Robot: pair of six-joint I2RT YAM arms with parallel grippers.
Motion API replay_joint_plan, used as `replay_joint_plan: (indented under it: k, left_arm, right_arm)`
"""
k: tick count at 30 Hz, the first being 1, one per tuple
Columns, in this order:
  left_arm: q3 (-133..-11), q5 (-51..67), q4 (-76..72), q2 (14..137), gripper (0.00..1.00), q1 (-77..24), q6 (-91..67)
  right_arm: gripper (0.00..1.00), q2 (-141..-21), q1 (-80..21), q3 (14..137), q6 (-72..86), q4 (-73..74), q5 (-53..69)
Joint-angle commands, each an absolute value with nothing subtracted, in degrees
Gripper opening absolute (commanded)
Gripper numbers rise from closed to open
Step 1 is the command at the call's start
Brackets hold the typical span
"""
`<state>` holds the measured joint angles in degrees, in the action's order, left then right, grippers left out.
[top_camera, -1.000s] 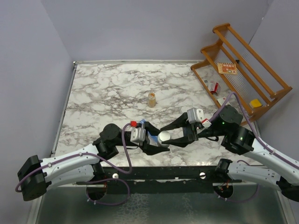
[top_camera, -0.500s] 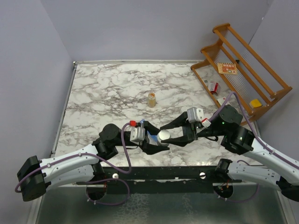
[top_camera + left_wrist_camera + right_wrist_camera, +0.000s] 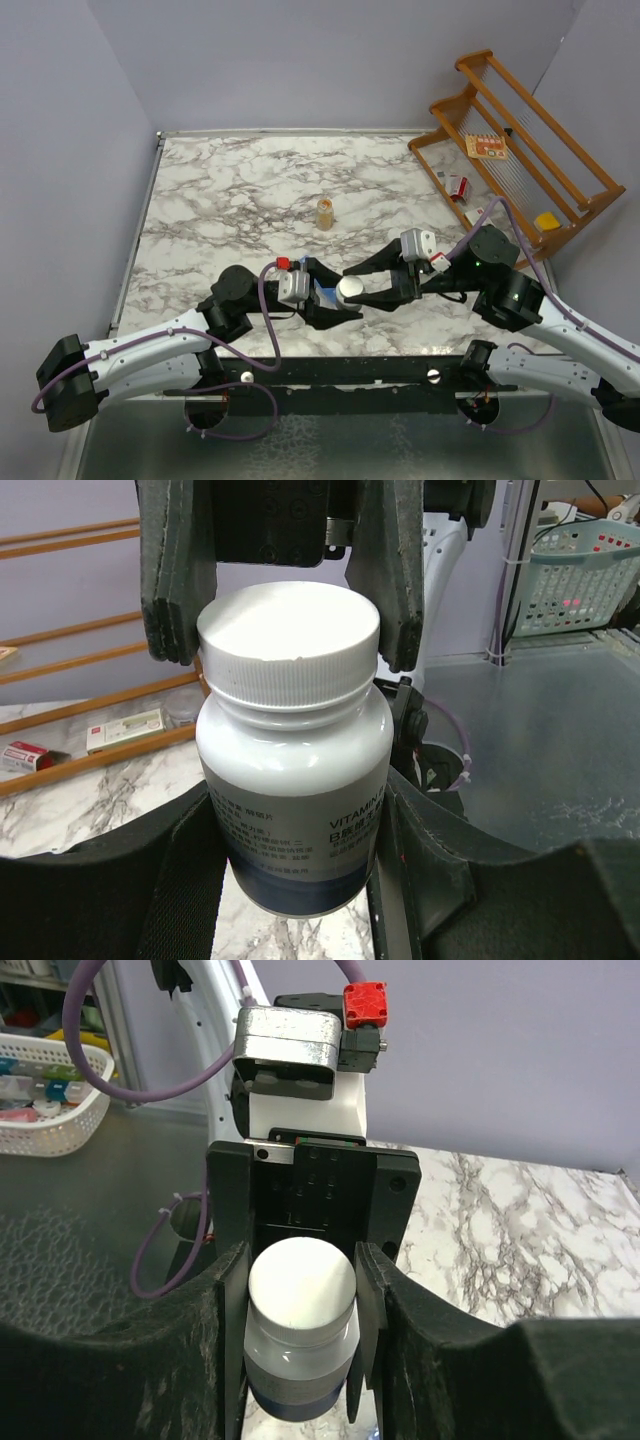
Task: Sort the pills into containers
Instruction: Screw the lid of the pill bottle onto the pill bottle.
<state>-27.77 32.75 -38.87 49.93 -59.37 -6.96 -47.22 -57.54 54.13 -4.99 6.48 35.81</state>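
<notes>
A white vitamin bottle (image 3: 290,780) with a dark blue base and a white screw cap (image 3: 302,1282) hangs high above the marble between both arms. My left gripper (image 3: 295,870) is shut on its body. From the opposite side my right gripper (image 3: 300,1330) is shut on the cap, with one pad (image 3: 398,610) against each side. In the top view the cap (image 3: 348,290) sits where the two grippers meet, near the front edge. A light blue sliver (image 3: 322,292) shows beside the left fingers; I cannot tell whether it is the containers. No pills are visible.
A small amber bottle (image 3: 325,212) stands upright mid-table, well behind the grippers. A wooden rack (image 3: 520,150) with small boxes leans at the right edge of the marble top (image 3: 230,200). Grey walls close in the left and back.
The right jaws have closed a little on the cap. Both arms and the bottle have hardly shifted.
</notes>
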Motion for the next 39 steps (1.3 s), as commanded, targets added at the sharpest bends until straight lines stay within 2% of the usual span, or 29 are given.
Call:
replay_joint_plan:
  k: [1, 4, 14, 21, 34, 39]
  left_arm:
    - [-30.6, 29.8, -41.0, 48.9, 0.0, -59.4, -6.7]
    - [-30.6, 28.9, -41.0, 49.0, 0.0, -59.4, -6.7]
    - [-29.8, 23.1, -40.6, 47.5, 0.0, -59.4, -6.3]
    - [-29.1, 20.0, -40.3, 46.1, 0.0, -59.4, -5.9]
    - [-28.2, 12.7, -40.3, 44.1, 0.0, -59.4, -3.4]
    - [-28.4, 10.1, -41.1, 45.1, 0.0, -59.4, -1.9]
  right_arm:
    - [0.39, -47.7, -57.6, 54.0, -5.5, 8.3, 34.8]
    - [0.32, -48.0, -57.7, 54.3, -5.8, 8.4, 34.9]
    - [0.21, -48.3, -57.7, 54.4, -7.7, 10.6, 31.4]
    - [0.17, -48.3, -57.6, 53.5, -8.0, 10.5, 29.1]
    - [0.02, -51.6, -57.6, 51.6, -6.4, 7.6, 23.8]
    - [0.01, -53.8, -57.6, 50.5, -5.1, 4.8, 21.5]
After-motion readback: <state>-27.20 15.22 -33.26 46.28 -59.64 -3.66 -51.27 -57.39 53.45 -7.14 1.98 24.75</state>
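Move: The white pill bottle is already upright in the left fingers, with its lid about 4 cm straight above the left hand, neither ahead nor to the side. From the right hand, that same lid sits between the finger pads, roughly 1 cm below. On the table some 30 cm below the left hand, the blue pill box lies about 11 cm ahead and 3 cm left, and the orange-capped bottle about 27 cm ahead and 3 cm left. Nip the right fingers the last bit in on the lid and keep the left grip on the bottle's body. Then carry both hands forward together about 5 cm, veering slightly left towards the end. On the way, turn the left wrist counter-clockwise and the right one clockwise, nearly 30 degrees between them, to screw the lid tighter. ##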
